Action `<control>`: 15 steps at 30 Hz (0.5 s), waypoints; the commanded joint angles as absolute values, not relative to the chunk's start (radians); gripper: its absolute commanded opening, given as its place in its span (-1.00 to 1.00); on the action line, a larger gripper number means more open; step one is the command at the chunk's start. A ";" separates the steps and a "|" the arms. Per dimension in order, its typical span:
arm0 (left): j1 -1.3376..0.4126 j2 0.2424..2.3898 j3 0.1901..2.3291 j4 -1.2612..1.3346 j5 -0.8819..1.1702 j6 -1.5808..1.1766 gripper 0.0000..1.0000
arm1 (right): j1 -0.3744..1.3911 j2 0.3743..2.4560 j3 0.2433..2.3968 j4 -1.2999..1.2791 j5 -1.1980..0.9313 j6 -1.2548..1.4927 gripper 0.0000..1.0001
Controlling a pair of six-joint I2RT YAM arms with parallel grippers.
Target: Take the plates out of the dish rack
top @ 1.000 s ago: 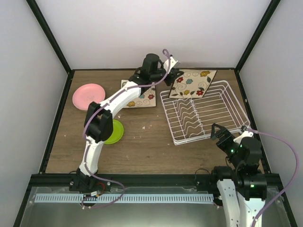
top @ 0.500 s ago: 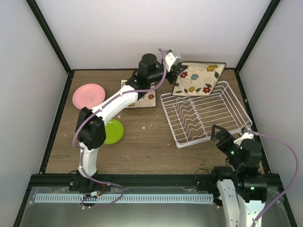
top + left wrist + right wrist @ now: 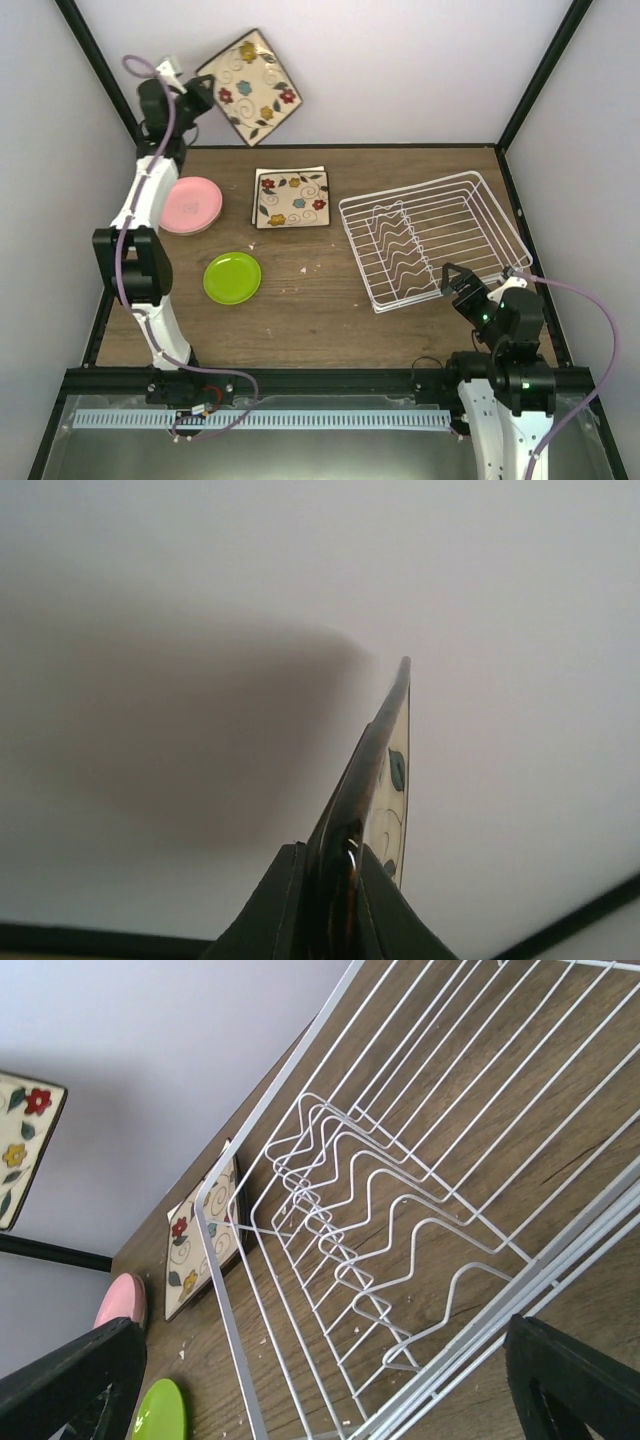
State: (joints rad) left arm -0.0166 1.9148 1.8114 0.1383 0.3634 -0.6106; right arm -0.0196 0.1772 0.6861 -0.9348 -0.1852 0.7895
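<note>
My left gripper (image 3: 197, 97) is raised high at the far left and shut on a corner of a square cream plate with flowers (image 3: 250, 85), held up against the back wall. In the left wrist view that plate (image 3: 388, 745) stands edge-on between the black fingers (image 3: 275, 910). The white wire dish rack (image 3: 400, 250) sits right of centre with no plates in it. My right gripper (image 3: 456, 281) hovers open at the middle of the rack's near edge, holding nothing; its view looks along the rack (image 3: 222, 1310).
Lying on the table are a stack of two square plates, the top one flowered, a pink round plate (image 3: 190, 205) and a small lime-green plate (image 3: 232, 277). The right wrist view shows them too: stacked square plates, pink plate (image 3: 122, 1300), lime-green plate (image 3: 160, 1410). Walls close in on the left, back and right.
The left arm has swung from above the rack's back left corner to the far left and upward, carrying the flowered plate with it. The right arm has barely moved.
</note>
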 commanded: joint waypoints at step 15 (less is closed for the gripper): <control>0.118 1.938 1.782 -0.069 0.953 -0.791 -0.92 | -0.012 0.167 0.677 -0.898 -0.176 0.826 1.00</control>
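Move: The left hand holds a square flowered plate high near the back wall. The stack of square plates lies about 16 cm to its right, 14 cm back and 38 cm below. At similar depth below, the pink plate is some 10 cm left and 16 cm back, the green plate 3 cm right and 36 cm back. From the right hand, the stack is about 28 cm ahead, 35 cm left and 21 cm below. Left hand, keeping its plate pinched, sinks about 10 cm towards the square stack, fingers tipping down some 25 degrees. ##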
